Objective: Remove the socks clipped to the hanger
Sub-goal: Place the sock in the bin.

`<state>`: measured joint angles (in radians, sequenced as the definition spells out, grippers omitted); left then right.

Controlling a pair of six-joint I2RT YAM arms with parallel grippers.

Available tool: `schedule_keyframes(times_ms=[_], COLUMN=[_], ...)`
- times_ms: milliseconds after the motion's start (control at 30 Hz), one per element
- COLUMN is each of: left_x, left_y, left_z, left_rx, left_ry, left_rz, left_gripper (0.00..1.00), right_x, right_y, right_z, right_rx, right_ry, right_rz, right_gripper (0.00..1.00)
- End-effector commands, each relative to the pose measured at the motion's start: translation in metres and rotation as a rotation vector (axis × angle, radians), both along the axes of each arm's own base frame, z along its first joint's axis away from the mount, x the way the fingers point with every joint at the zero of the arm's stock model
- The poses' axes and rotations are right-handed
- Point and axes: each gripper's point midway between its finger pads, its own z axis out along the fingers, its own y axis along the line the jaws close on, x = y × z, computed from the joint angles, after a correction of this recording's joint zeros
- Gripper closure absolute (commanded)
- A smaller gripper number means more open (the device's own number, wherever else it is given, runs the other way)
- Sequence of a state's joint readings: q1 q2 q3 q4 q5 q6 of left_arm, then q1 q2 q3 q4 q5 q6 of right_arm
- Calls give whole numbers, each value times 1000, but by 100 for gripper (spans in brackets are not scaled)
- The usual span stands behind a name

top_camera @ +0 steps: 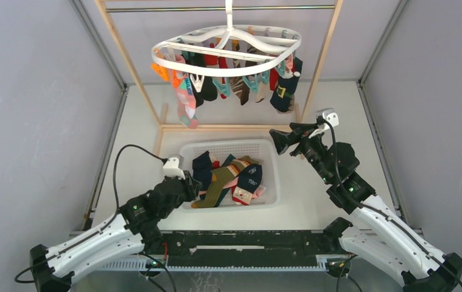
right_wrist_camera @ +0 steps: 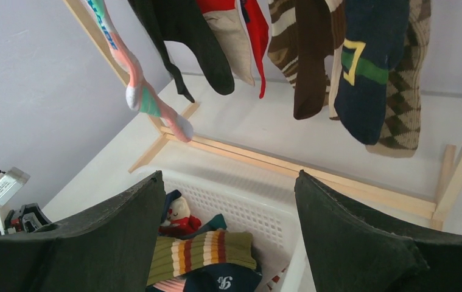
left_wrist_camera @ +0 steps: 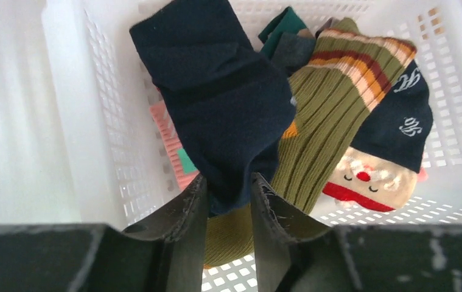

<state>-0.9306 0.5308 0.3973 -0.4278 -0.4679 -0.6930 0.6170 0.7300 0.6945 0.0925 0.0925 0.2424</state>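
The white oval hanger [top_camera: 228, 45] hangs from the rod at the back, with several socks [top_camera: 283, 85] clipped under it. The right wrist view shows those socks [right_wrist_camera: 368, 73] from below. My left gripper [top_camera: 193, 182] is over the left side of the white mesh basket [top_camera: 228, 146]. Its jaws [left_wrist_camera: 228, 185] stand parted with the end of a navy sock [left_wrist_camera: 216, 91] loosely between them, and the sock lies on the pile in the basket. My right gripper [top_camera: 275, 139] hovers open and empty by the basket's far right corner, below the hanger; its fingers [right_wrist_camera: 231, 182] are wide apart.
In the basket lie an olive striped sock [left_wrist_camera: 338, 103], a navy Santa sock [left_wrist_camera: 392, 134] and others. The wooden rack frame [top_camera: 228, 127] crosses the table behind the basket, its uprights on either side of the hanger. Grey walls close in left and right.
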Motion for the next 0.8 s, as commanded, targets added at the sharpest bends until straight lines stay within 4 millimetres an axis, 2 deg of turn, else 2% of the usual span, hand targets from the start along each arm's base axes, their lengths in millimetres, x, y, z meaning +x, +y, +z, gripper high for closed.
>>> schedule_keyframes(times_ms=[0, 167, 233, 267, 367, 500, 767], left_x=[-1, -3, -3, -3, -2, 3, 24], left_y=[-12, -14, -14, -14, -13, -12, -10], left_z=[-5, -3, 2, 5, 18, 44, 90], left_rx=[-57, -70, -79, -82, -85, -92, -26], left_ry=[31, 37, 31, 27, 7, -44, -138], left_rz=[-14, -23, -24, -26, -28, -23, 14], left_gripper=[61, 44, 38, 32, 26, 1, 0], right_x=[-2, -3, -2, -3, -3, -4, -8], right_y=[-2, -5, -6, -6, -8, -8, -11], right_z=[5, 1, 0, -2, -4, -7, -10], right_rx=[31, 33, 33, 33, 35, 38, 41], right_ry=[-13, -8, -5, -3, 2, 6, 15], right_rz=[1, -2, -4, -4, -6, -3, -1], right_gripper=[15, 15, 15, 15, 15, 15, 14])
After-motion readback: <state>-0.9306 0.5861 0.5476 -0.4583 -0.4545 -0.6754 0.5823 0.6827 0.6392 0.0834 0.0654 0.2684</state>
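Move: The navy sock being put down is still bunched between the left fingertips, its middle about 5 cm ahead and 4 cm below. The olive striped sock lies about 4 cm ahead and 8 cm to the right, the navy Santa sock about 3 cm ahead and 16 cm right, both some 6 cm below. From the right hand, the navy sock is about 24 cm left, 2 cm back and 24 cm below. Dipping about 1 cm and drawing back slightly, the left hand opens its already part-open fingers steadily to full width, letting go of the near end of the navy sock at the left side of the bin. It then lifts away, climbing about 6 cm from its lowest point, hardly turning, and ends about 1 cm to the right. ##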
